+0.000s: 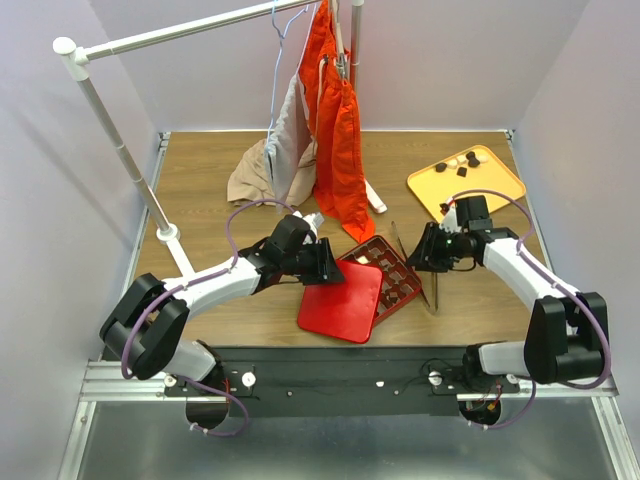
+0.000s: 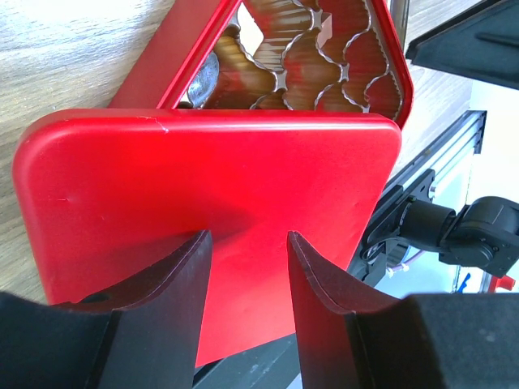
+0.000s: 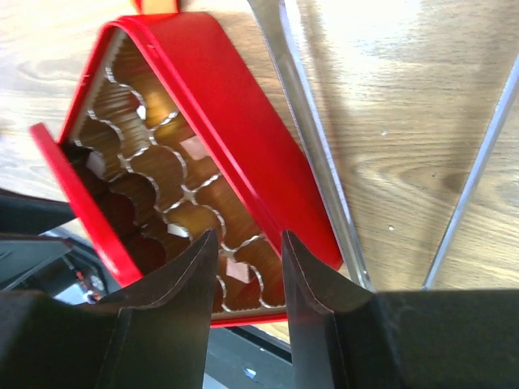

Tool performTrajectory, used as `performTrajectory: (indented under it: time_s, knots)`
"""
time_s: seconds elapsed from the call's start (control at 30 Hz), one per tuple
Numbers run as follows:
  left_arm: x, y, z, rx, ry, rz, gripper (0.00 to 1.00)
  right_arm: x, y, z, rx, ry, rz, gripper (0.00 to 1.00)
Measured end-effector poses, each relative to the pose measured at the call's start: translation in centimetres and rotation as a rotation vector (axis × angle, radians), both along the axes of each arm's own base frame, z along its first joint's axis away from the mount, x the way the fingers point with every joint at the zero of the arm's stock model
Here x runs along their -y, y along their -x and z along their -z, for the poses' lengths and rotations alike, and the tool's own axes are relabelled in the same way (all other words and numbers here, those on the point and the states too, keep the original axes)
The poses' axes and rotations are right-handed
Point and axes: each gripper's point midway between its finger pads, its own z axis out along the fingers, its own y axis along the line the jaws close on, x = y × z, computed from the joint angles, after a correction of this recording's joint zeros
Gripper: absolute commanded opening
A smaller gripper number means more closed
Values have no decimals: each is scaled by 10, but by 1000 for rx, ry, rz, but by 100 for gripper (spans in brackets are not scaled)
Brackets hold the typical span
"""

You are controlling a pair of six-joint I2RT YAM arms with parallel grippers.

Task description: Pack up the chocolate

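Several small dark and white pieces of chocolate [image 1: 463, 163] lie on the yellow-orange tray [image 1: 500, 188] at the back right. The red gridded box [image 1: 392, 270] sits mid-table with its flat red lid [image 1: 340, 300] overlapping its left side. In the left wrist view, one dark lump [image 2: 203, 77] shows in a cell of the box [image 2: 324, 49]. My left gripper [image 1: 326, 262] is open, fingers apart just above the lid [image 2: 211, 162], holding nothing. My right gripper [image 3: 247, 239] is open over the near corner cells of the box [image 3: 243, 121], with nothing between its fingers.
Metal tongs [image 1: 436, 285] lie on the wood just right of the box. A clothes rail stands at the back left on a white pole [image 1: 130, 165], with an orange garment [image 1: 335, 130] hanging from it. A beige cloth [image 1: 255, 175] lies beneath.
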Motion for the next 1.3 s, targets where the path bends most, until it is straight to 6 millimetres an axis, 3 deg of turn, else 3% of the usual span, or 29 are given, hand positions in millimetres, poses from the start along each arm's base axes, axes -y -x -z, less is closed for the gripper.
performTrajectory:
  time_s: [0.2,0.3,0.63,0.87,1.23,1.27,1.3]
  knots:
    - [0,0,0,1,0,0,52,-1,3,10,-18,41,-8,31]
    - [0,0,0,1,0,1,52,2,3,13,-17,58,-7,17]
    - [0,0,0,3,-1,3,52,-1,2,14,-6,54,-17,1]
    - [1,-2,-2,9,2,3,52,-11,8,13,1,-27,22,1]
    - [4,-8,-10,22,1,0,51,-26,37,13,-76,-218,194,2]
    - [6,-9,-10,21,0,1,51,-27,38,13,-82,-229,201,21]
    - [7,-10,-10,22,0,1,51,-27,39,13,-86,-234,202,32]
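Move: The chocolate tray's middle lies about 7 cm left of the right hand and 4 cm nearer the base, some 4 cm lower. The red lid lies askew over its near-left half, its middle about 15 cm left and 8 cm back from the right hand. The tongs lie some 2 cm to that hand's right, level with it, roughly 5 cm below. From the left hand the tray is about 10 cm right, 1 cm back and 5 cm below. Down by little more than 1 cm beside the tray's right rim, the right hand shuts its half-open fingers, then sweeps about 4 cm back and 2–3 cm left, turning some 10 degrees clockwise and rolling its left side up. The closed tips push the tray's right side leftward. The left hand, half open over the lid, stays put, easing only about 1 cm forward and up late on. ##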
